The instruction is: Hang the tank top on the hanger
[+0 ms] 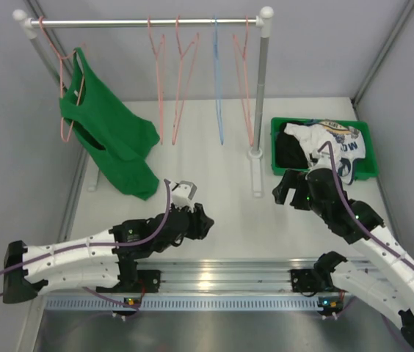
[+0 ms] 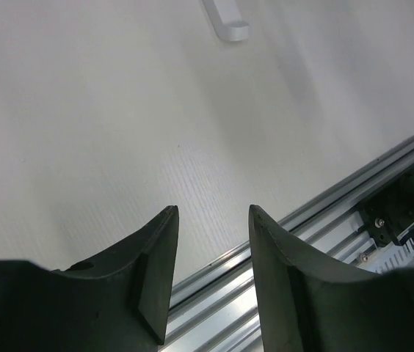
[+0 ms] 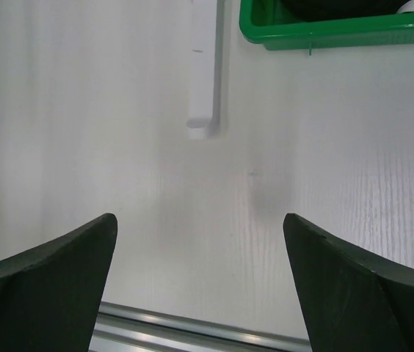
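Observation:
No plain white tank top shows in any view; the tank top is the white printed garment in the green bin. Three empty pink wire hangers point(image 1: 158, 77) point(image 1: 186, 73) point(image 1: 244, 81) hang from the rail, and I cannot tell which one is the hanger meant. My left gripper point(image 1: 207, 223) hovers low over the bare table near the front edge, open with nothing between its fingers point(image 2: 213, 210). My right gripper point(image 1: 284, 192) is wide open and empty point(image 3: 200, 218), just in front of the green bin and right of the rack's foot.
A green tank top point(image 1: 108, 136) hangs on a pink hanger at the rail's left end. A blue hanger point(image 1: 218, 81) hangs among the pink ones. The green bin point(image 1: 363, 129) holds a white garment with blue lettering point(image 1: 332, 143) and dark cloth. The rack's foot point(image 3: 205, 73) lies ahead.

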Robot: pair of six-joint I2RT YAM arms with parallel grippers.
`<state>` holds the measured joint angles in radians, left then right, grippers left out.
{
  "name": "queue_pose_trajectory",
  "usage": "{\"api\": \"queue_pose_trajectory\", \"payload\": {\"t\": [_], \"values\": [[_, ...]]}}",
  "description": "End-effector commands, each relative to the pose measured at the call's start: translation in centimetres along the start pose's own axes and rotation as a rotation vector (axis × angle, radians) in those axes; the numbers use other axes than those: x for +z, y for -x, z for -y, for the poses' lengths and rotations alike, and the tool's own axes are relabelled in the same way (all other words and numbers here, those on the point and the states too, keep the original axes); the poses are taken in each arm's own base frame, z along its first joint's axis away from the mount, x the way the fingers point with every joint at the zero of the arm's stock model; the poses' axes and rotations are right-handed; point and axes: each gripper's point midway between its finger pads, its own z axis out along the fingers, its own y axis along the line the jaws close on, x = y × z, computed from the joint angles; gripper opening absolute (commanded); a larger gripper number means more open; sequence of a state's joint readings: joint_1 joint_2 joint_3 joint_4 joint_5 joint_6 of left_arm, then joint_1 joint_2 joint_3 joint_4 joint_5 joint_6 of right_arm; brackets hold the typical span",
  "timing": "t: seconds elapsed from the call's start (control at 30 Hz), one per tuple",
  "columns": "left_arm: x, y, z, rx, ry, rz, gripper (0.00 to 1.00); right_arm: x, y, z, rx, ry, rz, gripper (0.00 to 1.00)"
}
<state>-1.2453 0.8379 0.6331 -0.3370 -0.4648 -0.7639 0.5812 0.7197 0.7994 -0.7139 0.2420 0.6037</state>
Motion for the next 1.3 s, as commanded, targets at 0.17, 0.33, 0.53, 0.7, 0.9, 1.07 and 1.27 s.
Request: {"api": "queue_pose_trajectory", "payload": {"t": [0.17,0.33,0.53,0.7,0.9,1.07,1.27], "values": [[-0.2,1.0,1.3,0.045,-0.023,-0.008,0.49,1.1,6.5,-0.3,0.056,-0.039,0.032,0.89],[-0.2,0.7,1.8,0.051,-0.044,-0.029,0.5,5.4,11.7,4.7,0.199,-0.127,0.03,0.77],[-0.5,0.4,2.3,0.042,-0.068,-0.052,0.49,10.2,15.6,11.4,0.337,-0.295,0.023,0.66],[-0.8,0.2,2.3,0.029,-0.074,-0.069,0.49,13.4,16.4,15.3,0.351,-0.417,-0.004,0.64],[-1.5,0.1,1.8,0.009,-0.076,-0.069,0.49,16.9,14.4,19.0,0.38,-0.496,-0.068,0.57],[-1.8,0.1,1.4,0.01,-0.065,-0.069,0.49,18.3,13.2,20.8,0.38,-0.545,-0.098,0.54],[-1.7,-0.1,1.2,0.011,-0.052,-0.079,0.49,17.3,14.4,20.1,0.369,-0.525,-0.073,0.15]]}}
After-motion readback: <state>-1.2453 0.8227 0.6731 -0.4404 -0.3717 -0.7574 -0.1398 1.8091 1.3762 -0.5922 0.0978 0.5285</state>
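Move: The white tank top lies bunched in the green tray, some 22 cm ahead of the right hand, 16 cm to its right and about 11 cm below it. In the same tray, the black cloth is roughly 13 cm to the tank top's left, level with it, and the printed shirt about 7 cm to its right. The rack's white foot stands some 12 cm ahead of the right hand and 7 cm to its left. From the idle left hand, the tank top is about 28 cm ahead and 42 cm to the right. The right hand swings out over the tray towards the white tank top, some 21 cm forward and 17 cm to the right, rising slightly at first and then sinking about 13 cm onto the cloth in the second half. On the way the wrist turns some 30 degrees clockwise and tips further down while the wide-open fingers narrow, and once down they close on a fold of the white fabric beside a strap, pinching it between the tips. ##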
